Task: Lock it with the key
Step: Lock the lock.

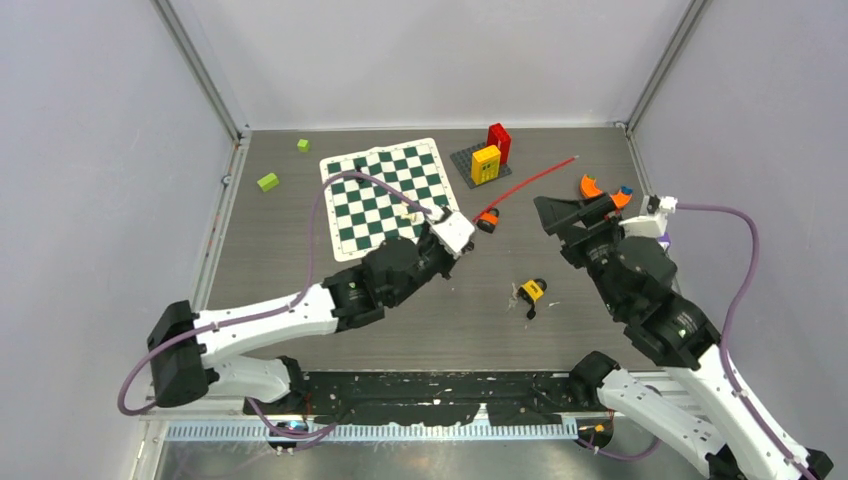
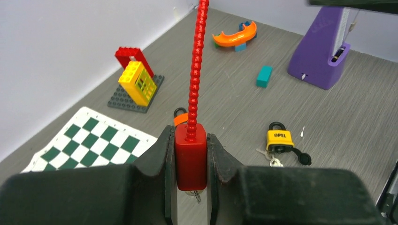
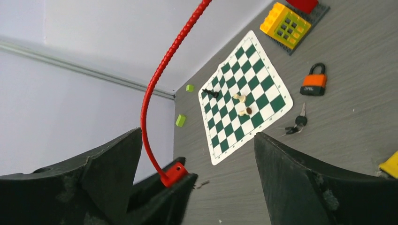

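Note:
A red cable lock (image 2: 190,154) with a long beaded red cable (image 2: 196,56) sits upright between my left gripper's (image 2: 189,137) black fingers, which are shut on its body. A small metal key (image 2: 197,195) pokes out of its underside. From the right wrist camera the same lock body (image 3: 176,172) shows low on the left, the key (image 3: 202,184) sticking out sideways. My right gripper (image 3: 197,136) stands wide open with nothing in it, off to the right of the lock. Seen from above, the cable (image 1: 530,182) arcs toward the back right and the right gripper (image 1: 577,213) hovers near it.
A yellow padlock (image 2: 279,139) with keys lies on the table. An orange padlock (image 3: 314,84) and a key bunch (image 3: 296,124) lie beside the chessboard (image 1: 385,195). A brick build (image 1: 487,160), a purple stand (image 2: 324,51), a teal block (image 2: 264,76) and green blocks (image 1: 267,181) are around.

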`<state>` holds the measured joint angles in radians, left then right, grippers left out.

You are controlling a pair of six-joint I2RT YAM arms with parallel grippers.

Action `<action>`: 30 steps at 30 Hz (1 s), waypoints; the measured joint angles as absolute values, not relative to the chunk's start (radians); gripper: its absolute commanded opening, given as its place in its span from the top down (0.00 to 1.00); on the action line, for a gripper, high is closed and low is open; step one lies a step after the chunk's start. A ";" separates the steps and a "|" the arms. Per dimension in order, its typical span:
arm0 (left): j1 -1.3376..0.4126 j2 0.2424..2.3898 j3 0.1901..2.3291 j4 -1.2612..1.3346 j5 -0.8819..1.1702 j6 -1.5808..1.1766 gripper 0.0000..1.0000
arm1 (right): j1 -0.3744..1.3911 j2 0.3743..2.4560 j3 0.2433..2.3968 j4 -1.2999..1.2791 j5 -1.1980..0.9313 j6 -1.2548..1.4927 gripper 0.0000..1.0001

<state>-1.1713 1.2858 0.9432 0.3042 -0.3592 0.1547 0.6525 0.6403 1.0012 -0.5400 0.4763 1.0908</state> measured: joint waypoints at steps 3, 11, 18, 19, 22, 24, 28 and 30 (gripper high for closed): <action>-1.108 1.232 0.946 0.212 -0.305 0.078 1.00 | 0.653 0.560 0.941 -0.464 0.467 0.974 0.05; -0.972 1.099 0.987 -0.071 -0.099 -0.043 1.00 | 0.651 0.506 1.025 -0.347 0.316 0.570 0.05; -0.921 1.023 1.070 -0.320 0.112 -0.030 1.00 | 0.651 0.566 1.141 -0.332 0.017 0.329 0.05; -0.920 1.007 1.070 -0.354 0.131 -0.017 1.00 | 0.651 0.587 1.164 -0.341 -0.024 0.299 0.04; -0.914 0.967 1.070 -0.448 0.179 0.025 1.00 | 0.651 0.648 1.224 -0.395 -0.151 0.212 0.02; -0.907 0.945 1.072 -0.510 0.205 0.060 1.00 | 0.651 0.673 1.245 -0.437 -0.224 0.160 0.10; -0.889 0.926 1.095 -0.633 0.247 0.118 1.00 | 0.651 0.697 1.255 -0.548 -0.364 0.046 0.28; -0.880 0.926 1.114 -0.693 0.271 0.148 1.00 | 0.651 0.701 1.256 -0.604 -0.410 0.000 0.33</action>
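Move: The free end of the red cable lies about 7 cm ahead of the open right hand and 2 cm to its right, roughly level. From the left hand, which holds the red lock, that end is some 10 cm ahead and 16 cm right. From the right hand, the red lock is 14 cm left and 3 cm back, also about level. On the table nearly 30 cm below it, the orange padlock lies 6 cm ahead and 10 cm left, the yellow padlock 8 cm back and 1 cm left. The red lock, still pinched in the left fingers, is carried about 12 cm left and 8 cm back, its fingers tipping down some 25 degrees and swinging rightward. The right hand draws back and left, arching up 11 cm before sinking again, while rolling and swinging its fingers some 50 degrees counter-clockwise towards the cable's free end; its wide-open fingers start to narrow. ##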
